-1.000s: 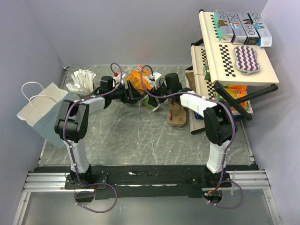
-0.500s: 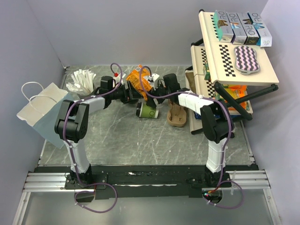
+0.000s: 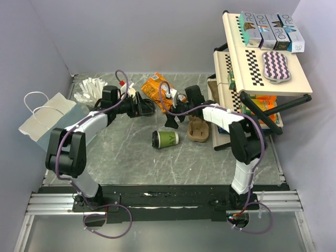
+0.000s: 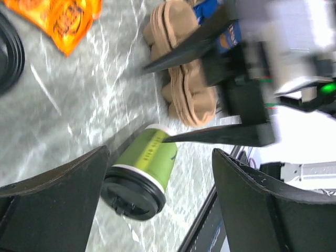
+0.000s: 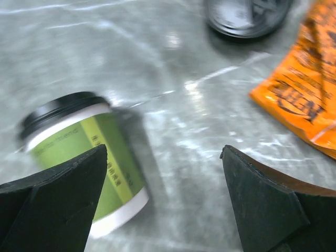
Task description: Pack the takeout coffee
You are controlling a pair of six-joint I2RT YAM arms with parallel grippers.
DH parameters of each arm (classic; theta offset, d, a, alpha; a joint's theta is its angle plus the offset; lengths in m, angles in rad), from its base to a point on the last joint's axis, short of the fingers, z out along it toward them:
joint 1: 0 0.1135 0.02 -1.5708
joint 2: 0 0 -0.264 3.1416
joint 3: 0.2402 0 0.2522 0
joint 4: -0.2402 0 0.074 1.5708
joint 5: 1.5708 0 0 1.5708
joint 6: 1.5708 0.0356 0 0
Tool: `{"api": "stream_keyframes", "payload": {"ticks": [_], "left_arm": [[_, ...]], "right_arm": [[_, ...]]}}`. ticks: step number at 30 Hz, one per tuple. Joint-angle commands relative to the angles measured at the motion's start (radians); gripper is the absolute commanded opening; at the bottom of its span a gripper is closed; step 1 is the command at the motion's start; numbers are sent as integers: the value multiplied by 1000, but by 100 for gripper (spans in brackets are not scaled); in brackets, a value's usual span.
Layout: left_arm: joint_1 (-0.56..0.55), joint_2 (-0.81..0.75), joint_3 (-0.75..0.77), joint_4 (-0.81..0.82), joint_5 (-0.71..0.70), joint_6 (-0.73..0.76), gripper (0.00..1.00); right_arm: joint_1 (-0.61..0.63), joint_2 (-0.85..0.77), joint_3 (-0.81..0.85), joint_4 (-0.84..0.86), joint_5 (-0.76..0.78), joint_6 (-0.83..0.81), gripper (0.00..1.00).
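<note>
The takeout coffee lies on its side on the marble tabletop, green band and white rim showing, black lid pointing left. No gripper touches it. My left gripper hovers behind and left of it, open and holding nothing. Its wrist view looks down on the coffee lid first, between the spread fingers. My right gripper hangs just behind the cup, also open and holding nothing. In the right wrist view the coffee lies beside the left fingertip; bare table fills the gap.
A brown cardboard cup carrier lies right of the cup. An orange snack bag lies at the back. A grey cup of white sticks and a paper bag are at the left. A tilted shelf rack fills the right side.
The cup, earlier tilted between the two grippers, has dropped to the table and rolled toward the front. The left arm drew back to the left. The right jaws spread wider.
</note>
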Motion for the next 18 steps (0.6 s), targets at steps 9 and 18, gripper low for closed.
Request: {"api": "stream_keyframes", "payload": {"ticks": [9, 18], "left_arm": [[53, -110, -93, -96, -4, 64, 86], [56, -131, -112, -104, -10, 75, 86]], "right_arm": [[137, -133, -68, -346, -80, -479, 100], [213, -68, -22, -431, 15, -567, 100]]}}
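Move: The lidded coffee cup lies on its side, lid end to the robot's left, roughly 10 cm back from the right hand, 3 cm to its left and 6 cm below. The cup carrier is about 11 cm to that hand's right and 2 cm back; the spare black lid is some 12 cm left and 5 cm ahead, the orange bag 12 cm ahead and 4 cm left. From the left hand, the cup is about 10 cm back, 11 cm right and 13 cm below. Back towards its base, about 12 cm, the right hand swings in an arc over to the lying coffee cup, first rising some 4 cm, then sinking below its starting height. It turns roughly 30 degrees counter-clockwise with the fingers tipping further down, held wide open and brought astride the cup without closing. The left hand, open and empty, eases a few centimetres back, left and down. ##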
